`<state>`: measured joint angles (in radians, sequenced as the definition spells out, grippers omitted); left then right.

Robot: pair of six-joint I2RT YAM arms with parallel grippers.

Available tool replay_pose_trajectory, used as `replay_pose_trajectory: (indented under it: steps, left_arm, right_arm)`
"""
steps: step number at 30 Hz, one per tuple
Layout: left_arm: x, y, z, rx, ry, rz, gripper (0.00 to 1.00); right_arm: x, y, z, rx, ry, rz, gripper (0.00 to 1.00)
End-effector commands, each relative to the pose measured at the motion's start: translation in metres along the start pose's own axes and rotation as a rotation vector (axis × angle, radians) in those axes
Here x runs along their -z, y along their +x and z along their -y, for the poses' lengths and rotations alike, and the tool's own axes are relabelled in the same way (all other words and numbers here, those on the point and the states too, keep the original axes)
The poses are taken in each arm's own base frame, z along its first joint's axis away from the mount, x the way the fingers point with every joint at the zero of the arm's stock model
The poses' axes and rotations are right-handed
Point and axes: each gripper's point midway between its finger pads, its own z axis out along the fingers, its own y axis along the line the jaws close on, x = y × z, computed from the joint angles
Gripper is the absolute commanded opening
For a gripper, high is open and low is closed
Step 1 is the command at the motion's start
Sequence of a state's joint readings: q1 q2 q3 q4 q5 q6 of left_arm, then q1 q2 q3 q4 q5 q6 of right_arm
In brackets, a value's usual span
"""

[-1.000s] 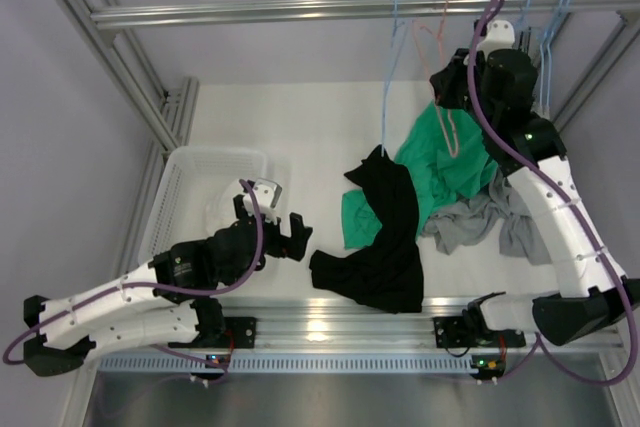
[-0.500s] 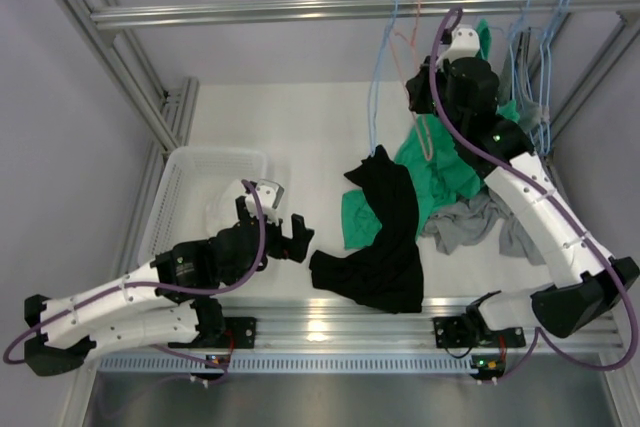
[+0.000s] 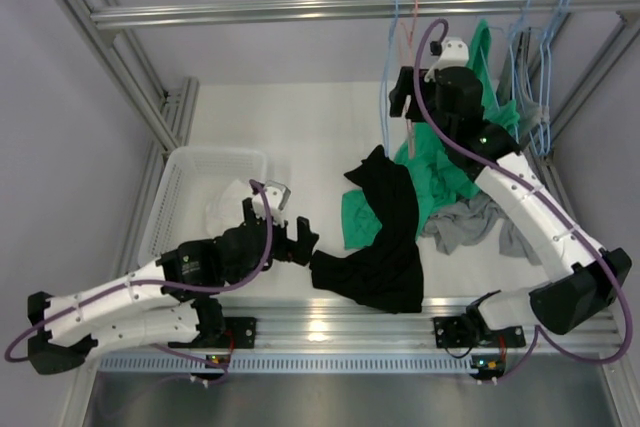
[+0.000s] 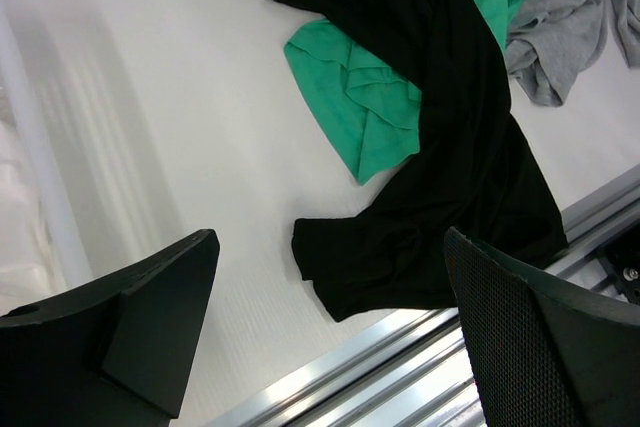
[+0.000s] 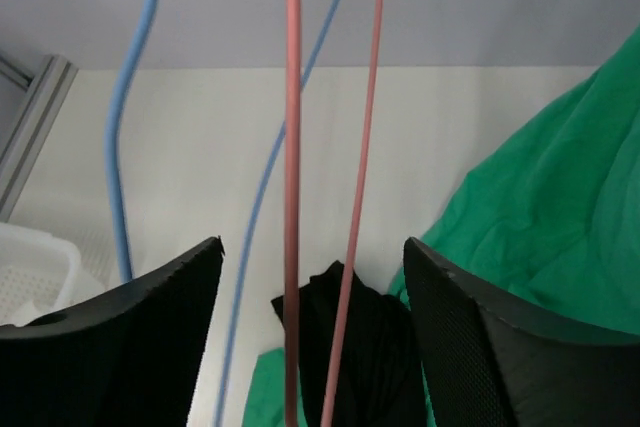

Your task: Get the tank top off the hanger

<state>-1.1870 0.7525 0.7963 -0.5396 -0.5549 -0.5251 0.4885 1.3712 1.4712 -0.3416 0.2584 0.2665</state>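
Observation:
The green tank top point(image 3: 440, 162) lies heaped on the table, one end rising behind the right arm toward the rail point(image 3: 483, 42). In the right wrist view it fills the right side point(image 5: 560, 207). A bare pink hanger point(image 3: 412, 22) hangs from the rail. Its two wires point(image 5: 292, 147) run between the fingers of my right gripper point(image 5: 312, 247), which is open and stands high by the hangers point(image 3: 398, 105). Low at the front, my left gripper point(image 3: 300, 240) is open and holds nothing point(image 4: 330, 237), just left of a black garment point(image 4: 450, 147).
A blue hanger point(image 3: 386, 77) hangs left of the pink one, its foot by the black garment's tip point(image 3: 378, 157). More blue hangers point(image 3: 545, 37) hang at the right. A grey garment point(image 3: 475, 222) lies at the right, a white basket point(image 3: 175, 172) at the left. The aluminium front rail point(image 4: 400, 367) is close.
My right arm has swung left along the rail and its gripper has opened, letting go its hold at the pink hanger. The left gripper has edged right toward the black garment.

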Motion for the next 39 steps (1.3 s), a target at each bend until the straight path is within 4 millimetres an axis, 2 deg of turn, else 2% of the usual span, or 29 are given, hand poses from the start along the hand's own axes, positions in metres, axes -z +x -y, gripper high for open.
replay_pose_trajectory:
  steps: [1,2,4,5,6,7,8,9,10,11,13,14,16,17,19,20,22,23,25,26,28,30,33,34,35,38,39]
  left_arm:
    - [-0.009,-0.005,0.028,-0.008,0.098,-0.012,0.99]
    - [-0.017,0.000,0.036,-0.041,0.117,-0.031,0.99]
    - [-0.025,-0.004,0.062,-0.038,0.217,-0.018,0.99]
    - [-0.030,-0.003,0.071,-0.043,0.247,-0.019,0.99]
    - [-0.039,-0.002,0.090,-0.047,0.311,-0.023,0.99]
    - [-0.044,-0.002,0.099,-0.047,0.337,-0.026,0.99]
    - [-0.059,0.011,0.108,-0.067,0.342,-0.065,0.99]
    - [-0.066,0.008,0.118,-0.063,0.366,-0.054,0.99]
    - [-0.073,0.001,0.127,-0.057,0.371,-0.040,0.99]
    - [-0.091,0.015,0.131,-0.078,0.347,-0.077,0.99]
    - [-0.111,0.014,0.132,-0.069,0.286,-0.068,0.99]
    - [-0.128,0.017,0.138,-0.075,0.255,-0.081,0.99]
    - [-0.148,0.019,0.138,-0.072,0.191,-0.078,0.99]
    - [-0.165,0.028,0.144,-0.086,0.175,-0.102,0.99]
    - [-0.181,0.038,0.150,-0.106,0.167,-0.127,0.99]
    - [-0.196,0.047,0.155,-0.123,0.155,-0.144,0.99]
    - [-0.209,0.058,0.155,-0.134,0.134,-0.162,0.97]
    - [-0.220,0.074,0.151,-0.152,0.106,-0.186,0.93]
    - [-0.231,0.078,0.154,-0.155,0.098,-0.185,0.89]
    - [-0.238,0.087,0.153,-0.163,0.092,-0.193,0.85]
    - [-0.244,0.092,0.152,-0.171,0.080,-0.196,0.72]
    - [-0.248,0.102,0.148,-0.176,0.065,-0.211,0.70]
    - [-0.247,0.104,0.146,-0.175,0.060,-0.216,0.46]
    - [-0.246,0.105,0.145,-0.177,0.061,-0.218,0.25]
    - [-0.243,0.101,0.146,-0.176,0.065,-0.211,0.17]
    - [-0.230,0.086,0.147,-0.161,0.080,-0.184,0.00]
    - [-0.225,0.080,0.149,-0.165,0.086,-0.172,0.00]
  right_arm:
    - [0.033,-0.031,-0.004,-0.020,-0.034,0.101,0.75]
    - [0.048,-0.036,0.000,-0.026,-0.034,0.127,0.77]
    - [0.065,-0.040,0.006,-0.027,-0.033,0.153,0.79]
    - [0.083,-0.039,0.012,-0.032,-0.035,0.172,0.81]
    - [0.093,-0.037,0.016,-0.031,-0.033,0.180,0.82]
    - [0.102,-0.037,0.022,-0.037,-0.018,0.195,0.84]
    - [0.121,-0.034,0.030,-0.040,-0.012,0.213,0.89]
    - [0.131,-0.033,0.036,-0.039,0.001,0.221,0.99]
    - [0.140,-0.032,0.044,-0.040,0.025,0.231,0.99]
    - [0.161,-0.036,0.051,-0.050,0.024,0.265,0.99]
    - [0.180,-0.029,0.060,-0.050,0.034,0.263,0.99]
    - [0.199,-0.033,0.064,-0.062,0.025,0.298,0.99]
    - [0.214,-0.029,0.069,-0.060,0.021,0.306,1.00]
    - [0.227,-0.033,0.071,-0.067,0.006,0.333,1.00]
    - [0.239,-0.032,0.070,-0.058,-0.015,0.336,0.99]
    - [0.246,-0.033,0.071,-0.058,-0.023,0.344,0.99]
    - [0.251,-0.032,0.068,-0.047,-0.054,0.341,1.00]
    - [0.254,-0.031,0.067,-0.043,-0.063,0.343,0.99]
    - [0.255,-0.026,0.064,-0.026,-0.088,0.328,1.00]
    - [0.255,-0.025,0.063,-0.027,-0.091,0.325,0.99]
    - [0.254,-0.021,0.063,-0.019,-0.094,0.317,1.00]
    - [0.252,-0.019,0.064,-0.011,-0.092,0.312,0.99]
    - [0.249,-0.016,0.064,-0.003,-0.089,0.303,0.99]
    - [0.249,-0.016,0.064,-0.001,-0.085,0.303,0.99]
    - [0.249,-0.016,0.064,-0.003,-0.086,0.303,0.99]
    - [0.248,-0.016,0.064,0.001,-0.085,0.301,0.99]
    - [0.247,-0.015,0.065,0.002,-0.081,0.299,0.99]
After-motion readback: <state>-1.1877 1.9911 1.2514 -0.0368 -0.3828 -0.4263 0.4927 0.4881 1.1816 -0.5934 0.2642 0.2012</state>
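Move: The black tank top lies spread on the table, its middle about 20 cm right of the left hand, 6 cm farther out and 20 cm below; the green shirt's middle is some 12 cm farther right and 15 cm beyond the tank top. The right hand is at the empty pink hanger, whose wires stand between its pads, with an empty blue hanger some 5 cm left; from there the tank top is about 18 cm back, level sideways, 34 cm below. The left hand sweeps some 23 cm to the right over the tank top, drifting forward and sinking about 19 cm in all, the last part almost straight down, then shuts its wide-open fingers and pinches the bunched black cloth near its middle. Meanwhile the right hand opens the rest of the way and backs off the pink hanger by about 22 cm, also going right and up, its fingers tipping upward, then settles slightly lower and waits open. ##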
